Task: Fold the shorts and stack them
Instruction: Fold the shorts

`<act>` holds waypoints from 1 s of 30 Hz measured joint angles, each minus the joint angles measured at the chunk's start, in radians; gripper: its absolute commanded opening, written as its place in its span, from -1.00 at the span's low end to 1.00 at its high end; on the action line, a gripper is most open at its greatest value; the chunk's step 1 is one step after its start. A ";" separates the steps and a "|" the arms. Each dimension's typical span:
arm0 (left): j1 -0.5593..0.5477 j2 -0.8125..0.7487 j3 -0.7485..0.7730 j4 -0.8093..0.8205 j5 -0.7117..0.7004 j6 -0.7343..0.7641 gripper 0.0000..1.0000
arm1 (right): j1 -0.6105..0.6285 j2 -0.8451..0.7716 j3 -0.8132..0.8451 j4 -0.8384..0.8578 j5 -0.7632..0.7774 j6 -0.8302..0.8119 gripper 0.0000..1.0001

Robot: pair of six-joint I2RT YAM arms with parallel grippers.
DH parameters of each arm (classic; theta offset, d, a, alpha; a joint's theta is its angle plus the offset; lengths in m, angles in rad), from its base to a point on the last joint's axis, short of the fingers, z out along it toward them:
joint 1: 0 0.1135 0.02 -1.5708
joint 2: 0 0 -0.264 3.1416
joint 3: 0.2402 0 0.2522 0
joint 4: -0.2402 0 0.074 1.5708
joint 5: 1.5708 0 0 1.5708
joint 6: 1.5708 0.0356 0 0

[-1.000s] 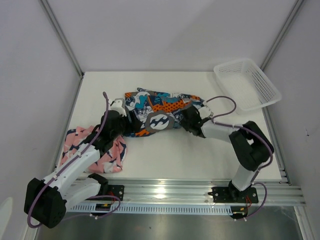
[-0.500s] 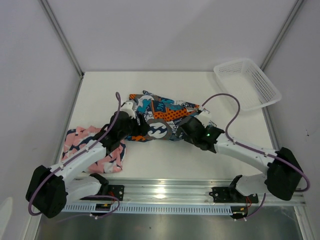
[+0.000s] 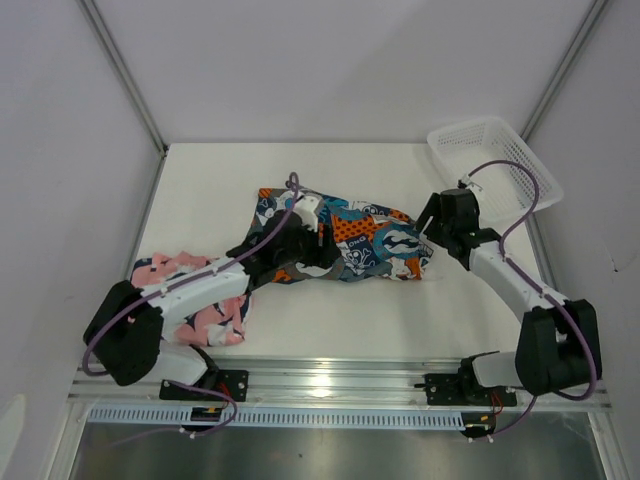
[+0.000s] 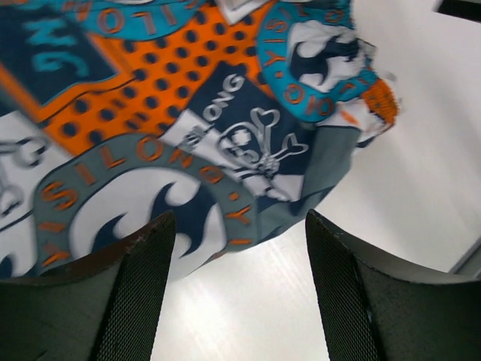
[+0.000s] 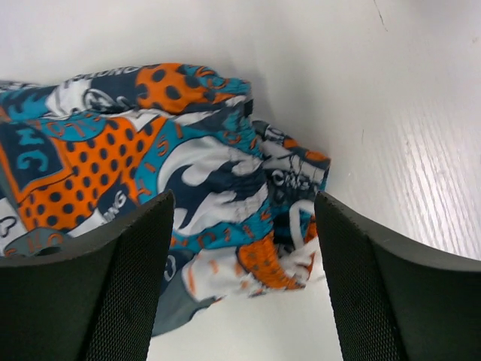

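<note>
The patterned shorts (image 3: 365, 238) in blue, teal, orange and white lie bunched in the middle of the table (image 3: 330, 320). My left gripper (image 3: 316, 252) hovers over their left half, open. In the left wrist view the left gripper (image 4: 237, 293) has bare table between its fingers, and the hem of the patterned shorts (image 4: 188, 113) lies just beyond the tips. My right gripper (image 3: 430, 228) stands open just off their right end. In its wrist view the right gripper (image 5: 244, 278) frames the waistband of the patterned shorts (image 5: 203, 173) without touching it. The pink shorts (image 3: 195, 300) lie crumpled at the front left, partly under the left arm.
A white mesh basket (image 3: 495, 165) sits at the back right corner, close behind the right arm's wrist and its purple cable. The table's near edge ends at the metal rail (image 3: 330, 380) that carries both arm bases. Grey walls close in on both sides.
My right gripper has opened, let go of the patterned shorts and pulled back to the right. The left arm has reached rightward over the shorts, which now spread further right.
</note>
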 measured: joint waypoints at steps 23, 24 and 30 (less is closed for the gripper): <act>-0.149 0.529 0.129 0.249 0.144 -0.087 -0.12 | -0.070 0.403 -0.009 0.448 -0.253 -0.116 -0.08; -0.148 0.529 0.122 0.267 0.142 -0.100 -0.13 | -0.072 0.404 -0.009 0.451 -0.259 -0.115 -0.15; -0.149 0.541 0.114 0.311 0.126 -0.132 -0.12 | -0.073 0.404 -0.009 0.465 -0.272 -0.105 -0.88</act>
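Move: The right hand goes for the far corner of the patterned shorts' waistband, about 7 cm ahead, 3 cm left and 9 cm below. The waistband's near corner lies roughly 4 cm back and 1 cm left of that hand; the white basket stands some 23 cm ahead and 17 cm right. For the left hand, the spot on the shorts' near edge is about 11 cm right, 2 cm back and 12 cm below, with the pink shorts about 30 cm left and 6 cm back. The right fingers close on the far waistband corner and pinch it after the hand sinks about 8 cm and reaches some 7 cm forward, drifting left and turning slightly counter-clockwise. The left hand sweeps right, then drops, about 11 cm each way, to the shorts' near edge, tipping further down; its fingers narrow to under half open, straddling the edge without gripping, and hold there. ##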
